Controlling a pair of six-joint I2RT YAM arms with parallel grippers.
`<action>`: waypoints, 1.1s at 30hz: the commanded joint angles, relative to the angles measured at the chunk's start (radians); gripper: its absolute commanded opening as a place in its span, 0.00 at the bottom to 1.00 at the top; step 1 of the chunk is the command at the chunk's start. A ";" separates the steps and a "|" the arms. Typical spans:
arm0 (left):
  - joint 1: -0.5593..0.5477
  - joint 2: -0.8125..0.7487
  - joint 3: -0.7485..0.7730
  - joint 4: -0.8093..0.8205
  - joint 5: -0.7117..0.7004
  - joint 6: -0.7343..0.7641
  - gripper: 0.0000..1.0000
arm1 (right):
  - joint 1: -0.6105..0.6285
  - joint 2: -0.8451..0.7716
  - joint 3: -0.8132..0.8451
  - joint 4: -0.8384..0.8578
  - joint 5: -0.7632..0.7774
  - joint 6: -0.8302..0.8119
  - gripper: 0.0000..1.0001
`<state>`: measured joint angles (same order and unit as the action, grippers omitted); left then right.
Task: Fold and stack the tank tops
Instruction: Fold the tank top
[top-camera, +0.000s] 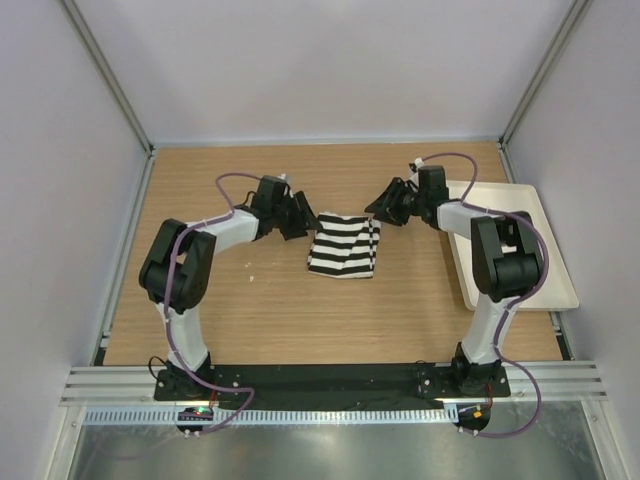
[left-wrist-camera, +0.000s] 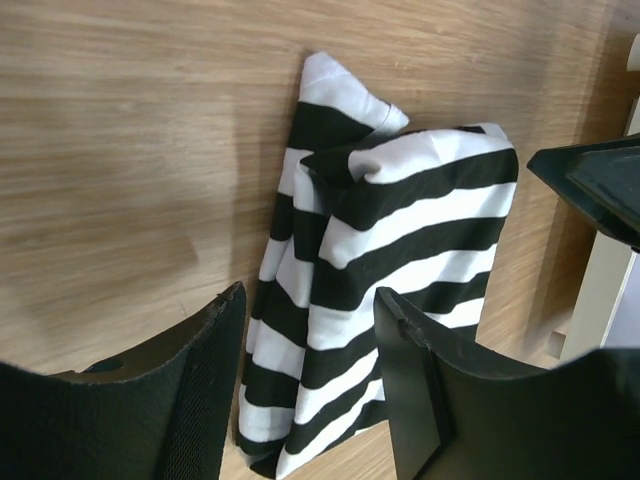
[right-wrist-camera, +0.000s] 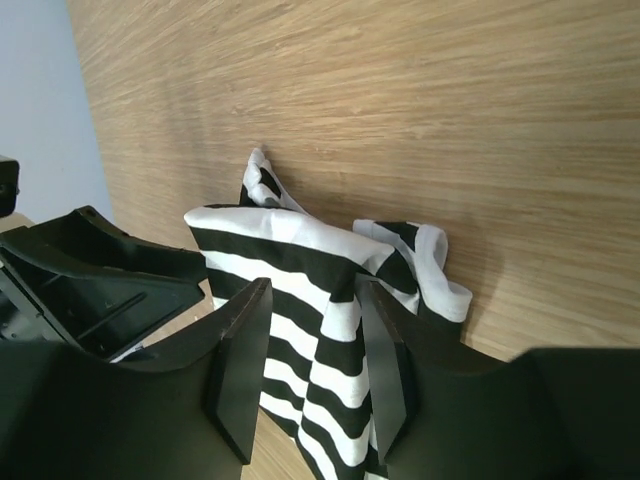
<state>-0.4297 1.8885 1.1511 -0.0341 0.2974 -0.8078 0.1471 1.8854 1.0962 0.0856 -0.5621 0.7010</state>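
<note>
One tank top (top-camera: 343, 246), black and white striped, lies folded into a small rectangle at the middle of the wooden table. My left gripper (top-camera: 304, 215) hovers at its far left corner and my right gripper (top-camera: 376, 207) at its far right corner. In the left wrist view the folded top (left-wrist-camera: 400, 240) shows between and beyond the spread fingers of the left gripper (left-wrist-camera: 310, 293), which is open. In the right wrist view the right gripper (right-wrist-camera: 313, 285) is open over the striped top (right-wrist-camera: 300, 270), a white-trimmed strap (right-wrist-camera: 435, 265) lying beside it.
A plain white tray (top-camera: 540, 280) sits at the table's right side, beside the right arm. Grey walls close the table in at the back and sides. The two grippers face each other closely across the top's far edge.
</note>
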 joint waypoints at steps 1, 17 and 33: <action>0.000 0.017 0.071 0.022 0.017 0.027 0.55 | 0.016 0.029 0.060 -0.015 0.010 -0.035 0.46; 0.006 0.175 0.237 0.025 0.019 -0.002 0.35 | 0.059 0.067 0.108 -0.078 0.065 -0.051 0.19; 0.003 0.029 0.150 0.092 0.019 0.048 0.00 | 0.068 -0.192 -0.033 -0.113 0.129 -0.049 0.01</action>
<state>-0.4313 2.0018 1.3201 -0.0113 0.3031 -0.7811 0.2153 1.7985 1.0813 -0.0189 -0.4732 0.6598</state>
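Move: Both grippers are half open at the far edge of the folded tank top. That edge's left corner is about 5 cm ahead of the left hand, 2 cm to its right and 2 cm below. The right corner is level with the right hand, about 2 cm to its left and 2 cm below. The tank top's middle is some 5 cm back and 6 cm right of the left hand; the white tray's middle lies about 30 cm right and 7 cm back of the right hand. The left hand reaches about 5 cm forward and some 2 cm to its right, low over the cloth, to the far left corner and shuts its fingers on it, while the right hand eases about 2 cm left and 2 cm down onto the far right corner and pinches it shut as well. With both corners pinched, the hands lift together, the left some 2 cm and the right about 3 cm, and start to draw back 1 to 2 cm towards the base. ##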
